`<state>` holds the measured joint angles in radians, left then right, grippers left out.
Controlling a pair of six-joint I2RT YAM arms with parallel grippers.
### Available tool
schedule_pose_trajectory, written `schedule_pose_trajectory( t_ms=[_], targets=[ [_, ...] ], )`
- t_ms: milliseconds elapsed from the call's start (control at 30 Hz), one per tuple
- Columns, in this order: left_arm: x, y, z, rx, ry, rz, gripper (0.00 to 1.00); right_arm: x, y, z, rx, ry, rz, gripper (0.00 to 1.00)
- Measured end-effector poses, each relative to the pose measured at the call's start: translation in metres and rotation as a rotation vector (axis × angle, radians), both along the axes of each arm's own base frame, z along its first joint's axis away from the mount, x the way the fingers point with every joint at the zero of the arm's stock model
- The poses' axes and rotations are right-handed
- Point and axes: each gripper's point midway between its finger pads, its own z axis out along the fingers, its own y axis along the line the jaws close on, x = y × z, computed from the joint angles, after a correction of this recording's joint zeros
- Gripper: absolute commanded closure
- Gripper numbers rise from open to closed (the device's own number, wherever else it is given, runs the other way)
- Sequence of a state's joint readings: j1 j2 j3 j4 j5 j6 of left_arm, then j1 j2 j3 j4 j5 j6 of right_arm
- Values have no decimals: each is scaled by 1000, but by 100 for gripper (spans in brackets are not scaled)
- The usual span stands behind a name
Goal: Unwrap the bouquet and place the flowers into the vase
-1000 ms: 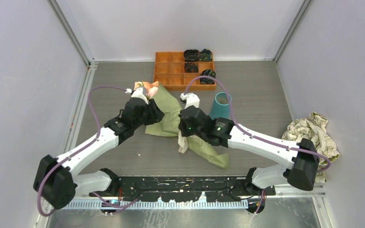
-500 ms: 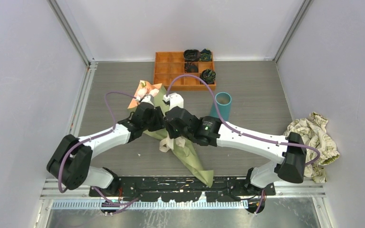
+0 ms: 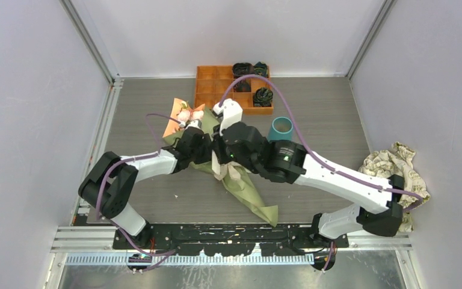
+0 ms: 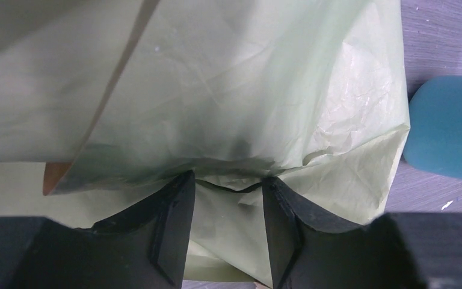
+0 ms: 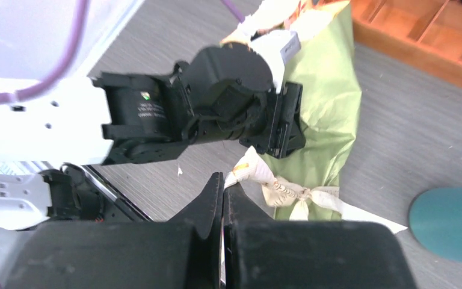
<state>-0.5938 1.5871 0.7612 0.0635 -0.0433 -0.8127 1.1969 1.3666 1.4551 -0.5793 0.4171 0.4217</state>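
Observation:
The bouquet (image 3: 249, 192), olive-green paper with a peach lining, lies diagonally across the table middle. Its pink flowers (image 3: 185, 112) stick out at the far-left wide end. My left gripper (image 3: 207, 146) is part open around the paper body; in the left wrist view green paper (image 4: 246, 78) fills the gap between its fingers (image 4: 174, 217). My right gripper (image 5: 224, 180) is shut on one end of the cream ribbon (image 5: 277, 191), which is still knotted round the cone. The teal vase (image 3: 281, 127) stands upright just right of both grippers.
An orange compartmented tray (image 3: 207, 90) with dark rolled bundles sits at the back. A crumpled patterned cloth (image 3: 397, 165) lies at the right edge. The two arms cross close together over the bouquet, and the vase (image 5: 451, 223) stands near the right wrist.
The left gripper came down and the right gripper rose, while the bouquet stayed roughly in place. The left arm folded in closer. The right gripper stays clamped on the ribbon.

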Motion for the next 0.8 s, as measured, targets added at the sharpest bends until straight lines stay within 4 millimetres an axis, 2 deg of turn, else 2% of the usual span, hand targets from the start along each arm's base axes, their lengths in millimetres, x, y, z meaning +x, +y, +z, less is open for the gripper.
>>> schedule_pose_trajectory(
  t_ms=[100, 267, 333, 433, 633, 800],
  targets=[
    [4, -3, -1, -5, -5, 0, 53, 1, -11, 33, 39, -53, -12, 99],
    [10, -7, -1, -13, -13, 2, 54, -2, -36, 102, 152, -159, -30, 99],
    [11, -9, -2, -17, -13, 4, 54, -6, -53, 131, 207, -206, -40, 99],
    [13, -10, -2, -23, -16, 8, 54, -11, -77, 164, 273, -258, -56, 99],
    [17, -13, -3, -29, -22, 9, 54, -23, -119, 210, 380, -332, -78, 99],
    [19, -14, -3, -32, -23, 9, 55, -24, -139, 223, 401, -364, -113, 99]
  ],
)
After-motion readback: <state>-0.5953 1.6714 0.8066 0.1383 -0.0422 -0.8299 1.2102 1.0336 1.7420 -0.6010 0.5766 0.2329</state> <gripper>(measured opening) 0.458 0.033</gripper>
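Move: The ribbon knot on the bouquet lies about 27 cm below the right hand, some 7 cm ahead and 4 cm to its right. The vase stands roughly 14 cm to the right of the knot and 5 cm farther out; the flower heads are about 23 cm ahead of the right hand and 8 cm to its left. From the left hand, already on the wrapping, the knot is about 5 cm back and 6 cm to the right, the flowers some 12 cm ahead and 5 cm left. Fast upward and then increasingly to the right, the right hand hauls the pinched ribbon end away from the knot, some 22 cm up and 14 cm right, its fingers tipping up and the wrist rolling left side up, about 30 degrees in all. The half-open left fingers keep pressing on the wrapping, easing about 2 cm forward and to the right. ##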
